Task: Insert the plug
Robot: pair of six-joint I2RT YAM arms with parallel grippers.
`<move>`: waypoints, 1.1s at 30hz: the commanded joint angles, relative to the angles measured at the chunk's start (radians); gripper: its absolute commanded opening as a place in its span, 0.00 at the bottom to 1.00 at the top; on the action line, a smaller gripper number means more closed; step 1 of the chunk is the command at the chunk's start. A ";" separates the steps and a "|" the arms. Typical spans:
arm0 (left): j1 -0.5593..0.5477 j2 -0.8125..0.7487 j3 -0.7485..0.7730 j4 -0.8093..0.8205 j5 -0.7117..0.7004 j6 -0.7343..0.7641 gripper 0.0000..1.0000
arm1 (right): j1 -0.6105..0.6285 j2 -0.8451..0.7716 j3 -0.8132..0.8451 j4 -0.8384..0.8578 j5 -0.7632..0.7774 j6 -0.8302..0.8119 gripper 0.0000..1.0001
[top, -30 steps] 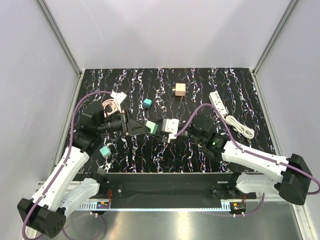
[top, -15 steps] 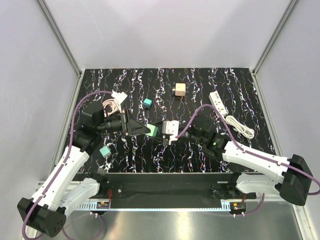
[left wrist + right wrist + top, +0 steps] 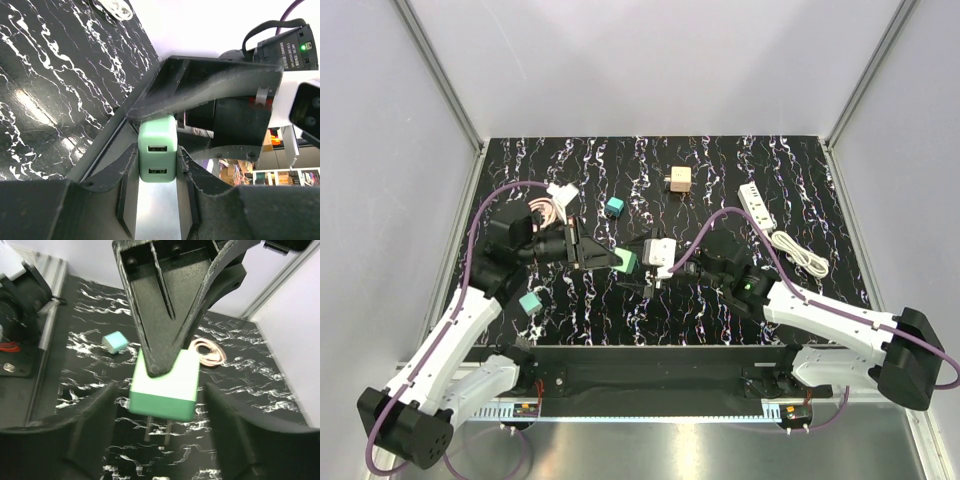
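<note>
A small teal-blue cube lies on the black marbled table (image 3: 720, 310) behind the grippers, and nothing touches it. My left gripper (image 3: 618, 260) (image 3: 158, 159) is shut on the plug, a mint-green charger cube (image 3: 626, 261) (image 3: 157, 149) with two USB ports, held above the table. In the right wrist view this green cube (image 3: 163, 385) shows two metal prongs pointing down. My right gripper (image 3: 652, 268) (image 3: 161, 416) stands open around it, with a gap on each side. The white power strip (image 3: 757, 205) lies at the right.
A tan-brown cube (image 3: 679, 180) sits at the back. A pale teal cube (image 3: 529, 302) (image 3: 115, 342) lies near the left arm. A pink coiled cable (image 3: 541, 212) (image 3: 210, 352) lies at the back left. The strip's white cord (image 3: 801, 250) coils at the right.
The left gripper has closed tight on the green cube. The right gripper's jaws have spread apart and let go of it. Both arms have hardly moved.
</note>
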 commanded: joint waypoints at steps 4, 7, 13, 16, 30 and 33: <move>0.043 0.034 0.132 -0.212 -0.206 0.211 0.00 | 0.005 -0.118 -0.052 0.104 0.067 0.155 1.00; 0.122 0.072 0.198 -0.330 -0.416 0.314 0.00 | 0.006 -0.208 -0.171 0.256 0.109 0.303 1.00; 0.276 0.265 0.254 -0.375 -0.788 0.581 0.00 | 0.005 -0.317 -0.288 0.303 0.271 0.433 1.00; 0.323 0.360 0.257 -0.340 -0.895 0.614 0.00 | 0.005 -0.368 -0.314 0.281 0.296 0.444 1.00; 0.400 0.560 0.238 -0.228 -1.070 0.686 0.00 | 0.006 -0.419 -0.377 0.303 0.331 0.443 1.00; 0.400 0.607 0.258 -0.226 -1.075 0.677 0.00 | 0.005 -0.413 -0.379 0.306 0.330 0.447 1.00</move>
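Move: The left hand pinches the green plug. The round pink socket it is bound for lies about 19 cm ahead of it, 26 cm to its left and 26 cm below. The pink cord coil sits some 8 cm beyond the socket and 3 cm right of it; the mint cube lies 15 cm nearer than the socket, the teal cube 9 cm beyond and 22 cm right of it. From the right hand, the socket is about 19 cm ahead, 28 cm left and 26 cm below. The left fingers keep their pinch on the green plug and swing it left and forward, then increasingly down towards the pink socket, about 26 cm left and 18 cm each forward and down. The wrist turns some 80 degrees so the sideways fingers end up pointing down. The right fingers, already opening around the plug, spread wide as that hand draws back some 8 cm to the right, tilting. ##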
